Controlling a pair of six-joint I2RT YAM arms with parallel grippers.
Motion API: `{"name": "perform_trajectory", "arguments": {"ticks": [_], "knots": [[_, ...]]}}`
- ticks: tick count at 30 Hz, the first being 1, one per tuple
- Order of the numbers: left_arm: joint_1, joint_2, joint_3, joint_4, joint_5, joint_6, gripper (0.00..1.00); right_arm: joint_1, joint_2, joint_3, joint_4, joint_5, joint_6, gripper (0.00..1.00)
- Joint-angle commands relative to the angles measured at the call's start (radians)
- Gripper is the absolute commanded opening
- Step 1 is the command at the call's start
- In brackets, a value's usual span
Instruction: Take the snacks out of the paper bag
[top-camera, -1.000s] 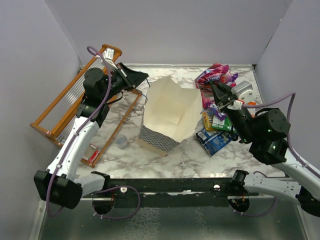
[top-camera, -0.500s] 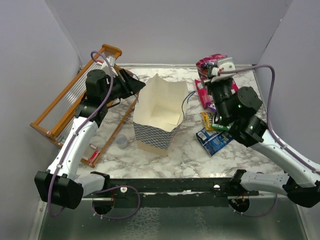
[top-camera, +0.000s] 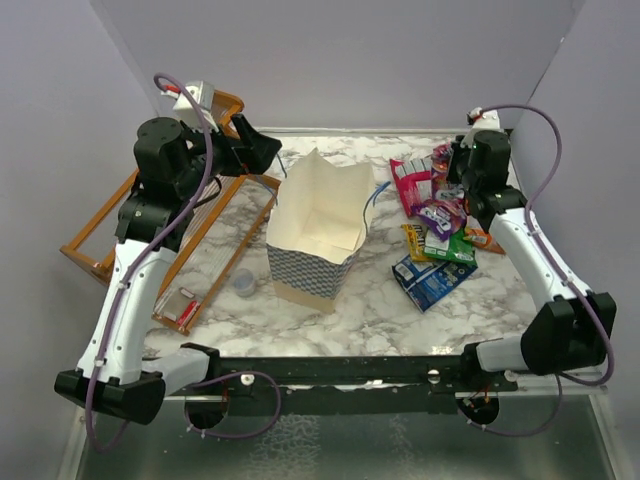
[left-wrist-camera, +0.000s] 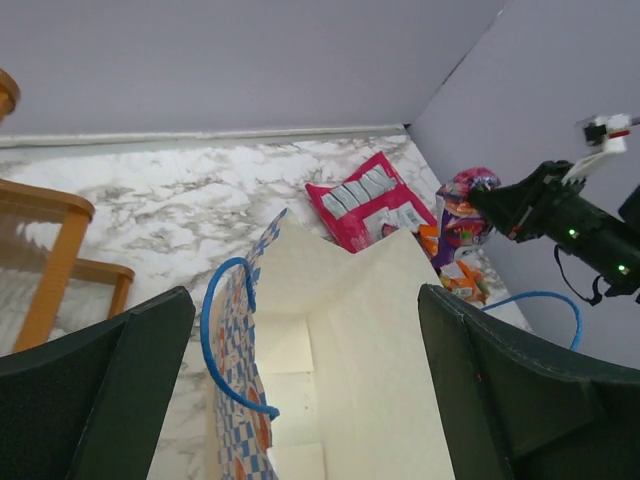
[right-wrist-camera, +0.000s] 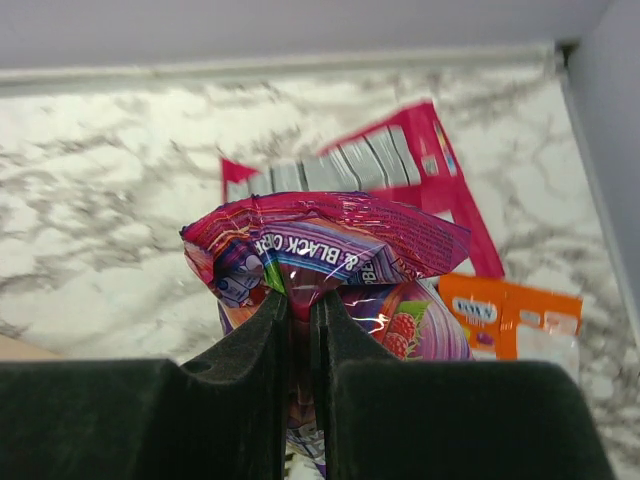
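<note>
The paper bag (top-camera: 318, 232) stands upright mid-table, mouth open; in the left wrist view its cream inside (left-wrist-camera: 340, 360) shows no packet. My left gripper (top-camera: 262, 152) is open and empty, above the bag's back left rim, its fingers (left-wrist-camera: 110, 380) spread either side of the mouth. My right gripper (top-camera: 452, 165) is shut on a pink-purple berry packet (right-wrist-camera: 330, 245), held at the back right above the pile. On the table lie the pink-red pouch (top-camera: 410, 185), a purple wrapper (top-camera: 440, 215), yellow bar (top-camera: 415, 242), green wrapper (top-camera: 450, 248), blue packet (top-camera: 430, 280) and orange wrapper (top-camera: 482, 238).
An orange wooden rack (top-camera: 150, 230) lies along the left side. A small grey-blue cup (top-camera: 243, 284) stands left of the bag. A small red-and-white packet (top-camera: 180, 308) lies at the rack's near end. Grey walls close the back and both sides.
The bag went from tilted to upright. My right arm swung from beside the bag to the back right, carrying the pink-purple packet. My left arm rose and drew back.
</note>
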Motion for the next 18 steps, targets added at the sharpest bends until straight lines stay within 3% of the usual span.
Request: {"name": "perform_trajectory", "arguments": {"ticks": [1,6,10,15,16,18], "knots": [[-0.003,-0.031,0.088,-0.101,-0.072,0.189,0.99,-0.101,0.082,-0.088,0.066,-0.162,0.172,0.02],[-0.108,-0.05,0.129,-0.136,-0.197,0.307,0.99,-0.128,0.209,-0.045,-0.01,-0.204,0.163,0.02],[-0.228,-0.109,0.097,-0.117,-0.369,0.428,0.99,-0.128,0.255,-0.026,-0.052,-0.167,0.139,0.2],[-0.257,-0.215,0.04,0.009,-0.596,0.517,0.99,-0.128,0.258,0.017,-0.155,-0.189,0.105,0.54],[-0.257,-0.236,0.027,0.053,-0.62,0.523,0.99,-0.128,0.253,0.036,-0.192,-0.209,0.1,0.64],[-0.257,-0.275,-0.014,0.145,-0.641,0.522,0.99,-0.128,0.221,0.046,-0.22,-0.251,0.085,0.93]]}}
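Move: The right hand already pinches a purple berry candy pack. Its spot on the snack pile lies some 19 cm below, about 2 cm back and 2 cm left. From that hand, the pink pouch lies about 6 cm ahead and 1 cm left, the orange pack 6 cm back and 10 cm right, the green pack 13 cm back, straight in line. From the left hand, that spot is about 8 cm ahead and 39 cm right; the open paper bag is 11 cm right and 2 cm back, 22 cm below. Letting go of the berry pack over the pile ends the right hand's move: it sinks fast by about 15 cm, tipping its fingers some 20 degrees further down, then opens wide and starts to lift. Meanwhile the left hand, already open and empty, backs off and up from the paper bag's handle, about 5 cm each way and a little left at the end, its fingers tilting up. ##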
